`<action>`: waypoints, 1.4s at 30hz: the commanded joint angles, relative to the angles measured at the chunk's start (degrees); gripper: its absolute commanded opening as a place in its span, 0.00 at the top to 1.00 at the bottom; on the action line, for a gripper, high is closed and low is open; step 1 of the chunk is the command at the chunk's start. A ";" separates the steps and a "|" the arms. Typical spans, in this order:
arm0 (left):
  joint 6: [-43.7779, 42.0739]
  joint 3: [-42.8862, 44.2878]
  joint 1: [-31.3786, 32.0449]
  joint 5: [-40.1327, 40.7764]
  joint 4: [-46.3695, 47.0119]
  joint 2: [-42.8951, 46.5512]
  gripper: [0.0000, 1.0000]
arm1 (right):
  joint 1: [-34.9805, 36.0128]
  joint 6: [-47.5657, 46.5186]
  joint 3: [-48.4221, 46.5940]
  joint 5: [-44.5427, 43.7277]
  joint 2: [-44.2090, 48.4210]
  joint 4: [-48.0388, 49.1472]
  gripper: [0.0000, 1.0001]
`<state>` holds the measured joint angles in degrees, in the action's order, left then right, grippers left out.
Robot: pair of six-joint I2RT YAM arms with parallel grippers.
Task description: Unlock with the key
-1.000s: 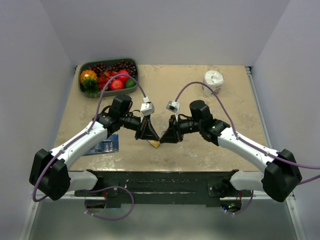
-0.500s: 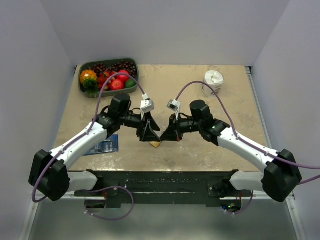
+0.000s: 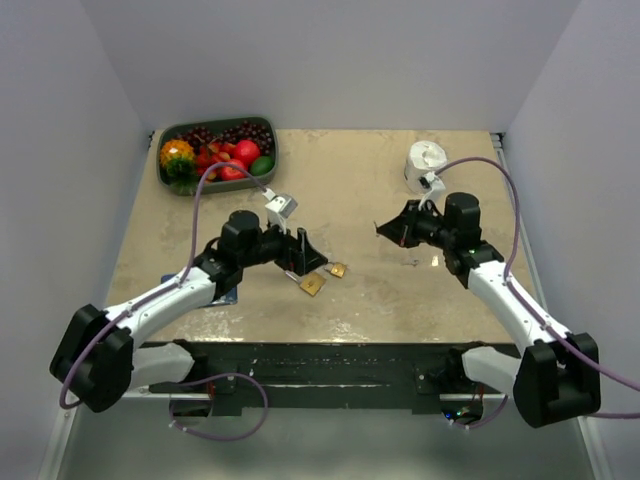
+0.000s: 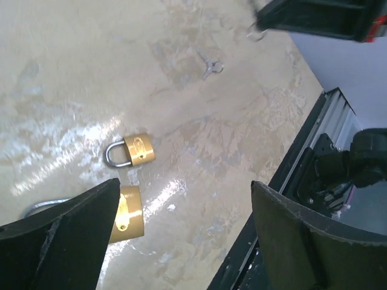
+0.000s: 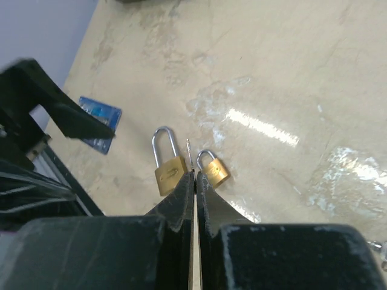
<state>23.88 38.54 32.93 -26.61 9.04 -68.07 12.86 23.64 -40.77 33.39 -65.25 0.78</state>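
Two brass padlocks lie on the table, a larger one (image 5: 168,170) (image 3: 313,284) and a smaller one (image 5: 214,170) (image 3: 339,269) (image 4: 138,150). My left gripper (image 3: 303,254) (image 4: 184,193) hangs open just above them, holding nothing; the larger padlock (image 4: 127,214) peeks out beside its left finger. My right gripper (image 3: 383,228) (image 5: 195,175) is shut on the key (image 5: 188,152), whose thin silvery blade sticks out edge-on past the fingertips. It hovers to the right of the padlocks, apart from them.
Another small silvery key (image 4: 211,66) (image 3: 410,263) lies loose on the table under the right arm. A blue card (image 5: 97,118) sits at the left near the table's front edge. A fruit tray (image 3: 170,178) stands at back left, a white roll (image 3: 428,160) at back right.
The two grippers, which met over the padlocks, have drawn apart. The left gripper opened and stayed near the padlocks. The right gripper closed and swung away to the right with the key.
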 commanded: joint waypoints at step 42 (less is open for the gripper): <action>13.66 20.07 11.02 18.96 -0.60 -37.22 0.05 | -1.00 3.87 5.53 -5.79 9.44 2.56 1.00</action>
<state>41.01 54.96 43.68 -11.46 10.02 -104.27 11.97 26.57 -35.97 27.90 -55.86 0.93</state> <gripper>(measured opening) 0.946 0.014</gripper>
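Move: The small padlock lies flat on the table, about 5 cm ahead of the open left hand, 7 cm to its right and 16 cm below. The large padlock is almost under that hand, 1 cm ahead and 1 cm to the right, equally low; the loose keys lie about 7 cm ahead and 24 cm right. From the right hand, the small padlock is some 2 cm ahead, 11 cm left and 17 cm below. The small padlock is what the left hand drops towards: down about 13 cm and rightward 8 to 9 cm, easing forward only near the end, wrist tipping down some 25 degrees, fingers staying wide open. The right hand eases a couple of centimetres right and slightly back, then waits, its shut fingers keeping the thin silver key. ##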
